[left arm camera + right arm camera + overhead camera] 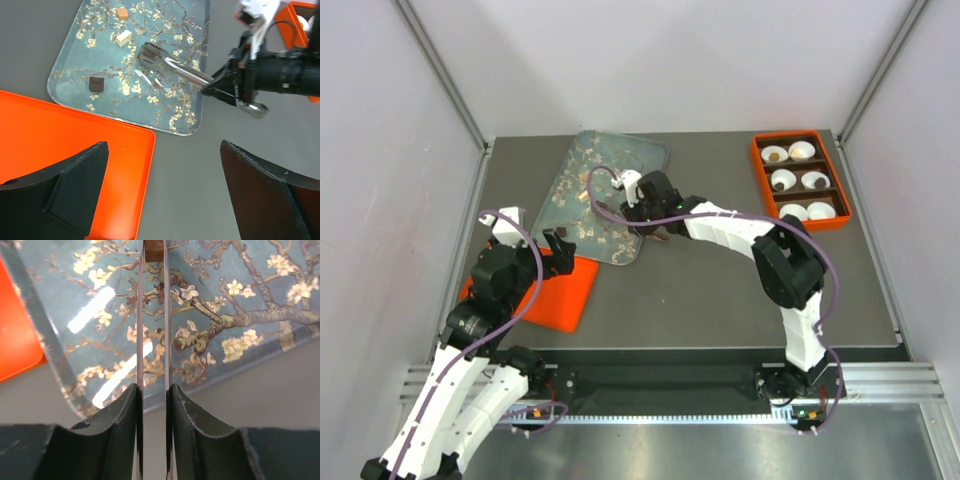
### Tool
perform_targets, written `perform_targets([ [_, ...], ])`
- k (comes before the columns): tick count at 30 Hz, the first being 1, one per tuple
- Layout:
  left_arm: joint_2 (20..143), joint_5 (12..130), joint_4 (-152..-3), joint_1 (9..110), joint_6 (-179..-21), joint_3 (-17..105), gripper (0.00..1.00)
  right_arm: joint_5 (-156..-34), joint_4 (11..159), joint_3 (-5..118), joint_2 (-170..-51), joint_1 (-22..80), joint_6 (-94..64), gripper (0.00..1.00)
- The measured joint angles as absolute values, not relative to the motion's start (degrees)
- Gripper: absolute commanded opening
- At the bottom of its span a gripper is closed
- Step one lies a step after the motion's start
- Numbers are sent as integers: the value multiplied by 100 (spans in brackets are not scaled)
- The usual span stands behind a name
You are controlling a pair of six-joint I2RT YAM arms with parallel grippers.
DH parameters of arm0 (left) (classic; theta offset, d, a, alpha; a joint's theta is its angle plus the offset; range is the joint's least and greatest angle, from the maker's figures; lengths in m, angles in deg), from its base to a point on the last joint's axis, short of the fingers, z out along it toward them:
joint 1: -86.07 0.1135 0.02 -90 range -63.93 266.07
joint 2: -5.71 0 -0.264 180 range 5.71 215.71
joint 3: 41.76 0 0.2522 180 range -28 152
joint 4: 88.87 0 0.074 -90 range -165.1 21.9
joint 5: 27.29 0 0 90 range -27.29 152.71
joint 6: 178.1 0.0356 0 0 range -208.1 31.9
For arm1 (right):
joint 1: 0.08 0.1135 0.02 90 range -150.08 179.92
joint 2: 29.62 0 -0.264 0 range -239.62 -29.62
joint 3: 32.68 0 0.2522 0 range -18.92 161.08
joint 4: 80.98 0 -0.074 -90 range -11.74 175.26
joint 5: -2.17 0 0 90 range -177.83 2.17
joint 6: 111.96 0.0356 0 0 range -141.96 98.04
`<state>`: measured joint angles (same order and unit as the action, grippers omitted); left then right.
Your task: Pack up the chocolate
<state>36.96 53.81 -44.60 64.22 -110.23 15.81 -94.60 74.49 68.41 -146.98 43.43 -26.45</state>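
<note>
Three chocolate lumps lie on the blue floral tray (165, 20): a dark brown one (96, 84), a cream one (123, 38) and a tan one (122, 13). My right gripper (153, 390) is shut on the thin metal tongs (140, 315), also seen in the left wrist view (172, 65). The tong tips reach over the tray and pinch a brown lump (154, 250) at the frame's top edge. My left gripper (163, 147) is open and empty, over the edge of an orange lid (60, 140). An orange box (757, 165) at the back right holds white paper cups, four with chocolate (817, 182).
The floral tray (640, 155) lies at the table's back middle, with the right arm (730, 228) stretched to it from the right. The orange lid (565, 295) is at the front left. Grey walls stand on both sides.
</note>
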Motion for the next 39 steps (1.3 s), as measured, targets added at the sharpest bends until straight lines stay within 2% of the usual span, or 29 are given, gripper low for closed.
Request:
perform_targets([
  [10,3698,5383,-4460,6422,-11023,1581,98,-9503,7331,6279,-13555,4212,-2315,24],
  [16,3698,5385,-4460,6422,-11023,1581,98,-9481,7060,5812,-12786,3768,-2081,25],
  [26,3698,5431,-4460,6422,-11023,1581,98,-9186,6520,4662,-11376,2052,-1869,24],
  [39,3698,5525,-4465,6422,-11023,1579,98,-7947,5237,4179,-10386,188,-1102,25],
])
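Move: Some 38 cm to the right of the right hand, about 5 cm farther out and 6 cm lower, is the front-left empty cup of the orange box, where the tonged chocolate is headed. The front-right empty cup sits 7 cm right of it, and the middle-left filled cup 8 cm beyond it. Still on the tray, the cream piece lies about 8 cm ahead and 12 cm left of the right hand. From the left hand, the front-left cup is roughly 21 cm ahead, 55 cm right and 23 cm below. Lifting about 8 cm off the tray first, the right hand then sweeps level some 40 cm to the right, across the bare table to the orange box, drawing back about 4 cm in all. On the way it turns clockwise some 60 degrees, so the tongs end up pointing forward. Its fingers stay closed on the tongs, which keep pinching the brown chocolate. ##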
